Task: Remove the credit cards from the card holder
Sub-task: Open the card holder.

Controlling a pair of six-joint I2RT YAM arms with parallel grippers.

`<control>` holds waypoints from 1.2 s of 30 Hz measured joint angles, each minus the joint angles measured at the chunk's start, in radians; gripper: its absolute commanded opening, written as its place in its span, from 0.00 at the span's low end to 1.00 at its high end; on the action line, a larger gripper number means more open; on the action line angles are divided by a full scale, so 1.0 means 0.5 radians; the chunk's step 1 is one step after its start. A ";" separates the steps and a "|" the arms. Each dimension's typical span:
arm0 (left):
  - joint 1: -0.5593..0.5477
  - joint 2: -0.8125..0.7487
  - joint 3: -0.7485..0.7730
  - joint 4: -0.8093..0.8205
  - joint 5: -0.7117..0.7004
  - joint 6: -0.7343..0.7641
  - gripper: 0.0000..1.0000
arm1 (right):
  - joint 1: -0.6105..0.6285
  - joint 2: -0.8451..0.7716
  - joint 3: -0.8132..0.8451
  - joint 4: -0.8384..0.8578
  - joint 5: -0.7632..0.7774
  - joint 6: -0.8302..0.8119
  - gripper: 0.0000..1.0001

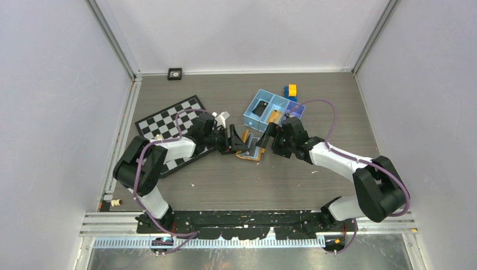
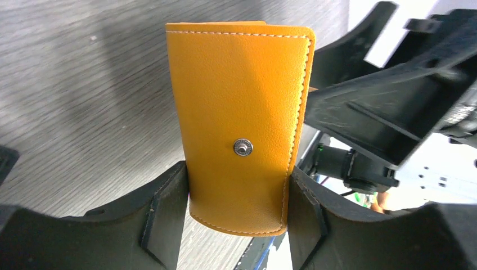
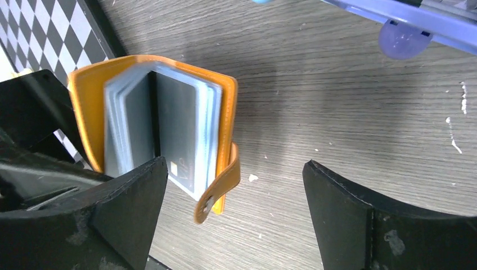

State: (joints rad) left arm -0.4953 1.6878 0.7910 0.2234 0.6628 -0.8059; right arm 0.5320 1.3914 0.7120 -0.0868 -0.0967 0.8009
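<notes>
The orange card holder [image 2: 242,101] stands upright between the fingers of my left gripper [image 2: 236,208], which is shut on its lower edges; its snap stud faces the left wrist camera. From the right wrist the card holder [image 3: 87,112] hangs open, showing greyish clear sleeves with dark credit cards [image 3: 177,126] inside and the closing tab [image 3: 222,188] dangling loose. My right gripper [image 3: 235,169] is open, jaws wide, the tab and one sleeve corner between them, touching neither finger. In the top view the card holder [image 1: 251,153] sits between the left gripper [image 1: 239,140] and right gripper [image 1: 269,138].
A blue three-compartment tray [image 1: 261,104] lies just behind the grippers, and its rim [image 3: 405,17] shows in the right wrist view. A yellow-and-blue block [image 1: 291,91] stands behind the tray. A checkerboard [image 1: 171,119] lies at the left.
</notes>
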 measured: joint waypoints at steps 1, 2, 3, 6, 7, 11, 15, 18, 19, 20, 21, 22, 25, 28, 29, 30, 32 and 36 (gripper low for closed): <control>0.002 -0.014 -0.011 0.053 0.017 -0.020 0.11 | -0.014 0.000 -0.009 0.009 -0.015 0.016 0.95; 0.005 -0.024 -0.021 0.110 0.033 -0.048 0.11 | -0.024 0.001 -0.012 0.016 -0.040 0.033 0.95; 0.008 -0.031 -0.031 0.159 0.048 -0.066 0.11 | -0.031 0.001 -0.015 0.035 -0.063 0.047 0.95; 0.014 -0.038 -0.065 0.301 0.098 -0.138 0.11 | -0.044 0.001 -0.040 0.155 -0.163 0.093 0.95; 0.014 -0.038 -0.076 0.346 0.114 -0.166 0.11 | -0.054 0.000 -0.054 0.195 -0.188 0.107 0.95; 0.015 -0.037 -0.102 0.477 0.166 -0.258 0.11 | -0.078 -0.070 -0.186 0.386 -0.283 0.179 0.95; 0.015 -0.037 -0.102 0.540 0.199 -0.305 0.11 | -0.091 -0.244 -0.311 0.509 -0.327 0.229 0.95; 0.015 -0.037 -0.114 0.605 0.217 -0.334 0.11 | -0.097 -0.323 -0.342 0.632 -0.371 0.256 0.95; 0.014 -0.037 -0.121 0.628 0.220 -0.348 0.11 | -0.098 -0.336 -0.345 0.670 -0.387 0.265 0.95; 0.011 -0.037 -0.124 0.645 0.223 -0.362 0.11 | -0.099 -0.337 -0.346 0.697 -0.397 0.271 0.95; 0.005 -0.037 -0.125 0.652 0.227 -0.366 0.11 | -0.099 -0.338 -0.346 0.726 -0.409 0.276 0.95; -0.004 -0.037 -0.125 0.667 0.231 -0.371 0.11 | -0.099 -0.338 -0.346 0.740 -0.418 0.282 0.95; -0.033 -0.037 -0.125 0.706 0.234 -0.374 0.11 | -0.099 -0.332 -0.345 0.743 -0.439 0.282 0.93; -0.063 -0.037 -0.125 0.726 0.247 -0.373 0.11 | -0.099 -0.307 -0.345 0.742 -0.448 0.281 0.75; -0.069 -0.037 -0.125 0.726 0.248 -0.372 0.11 | -0.099 -0.297 -0.345 0.742 -0.450 0.283 0.68; -0.074 -0.037 -0.125 0.726 0.249 -0.370 0.11 | -0.099 -0.291 -0.345 0.741 -0.455 0.278 0.65; -0.079 -0.037 -0.125 0.717 0.246 -0.362 0.11 | -0.099 -0.290 -0.345 0.745 -0.468 0.282 0.61; -0.081 -0.037 -0.125 0.694 0.246 -0.352 0.12 | -0.099 -0.290 -0.343 0.761 -0.485 0.282 0.46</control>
State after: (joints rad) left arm -0.5358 1.6691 0.7284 0.5701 0.7856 -0.9821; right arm 0.4824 1.2465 0.5404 0.2939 -0.3393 0.9421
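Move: The half-open card holder is still pinched by the left hand, its middle roughly 4 cm to that hand's right and about level in height. From the wide-open right hand it lies about 6 cm left and 1 cm back, at nearly the same height. The compartment tray is some 12 cm ahead of the right hand, 3 cm to its right and 5 cm lower; the toy block stands about 19 cm ahead and 8 cm right, 6 cm lower. Both hands rise about 5 cm and converge, the right's fingers half-closing around the left-held card holder's strap side. ##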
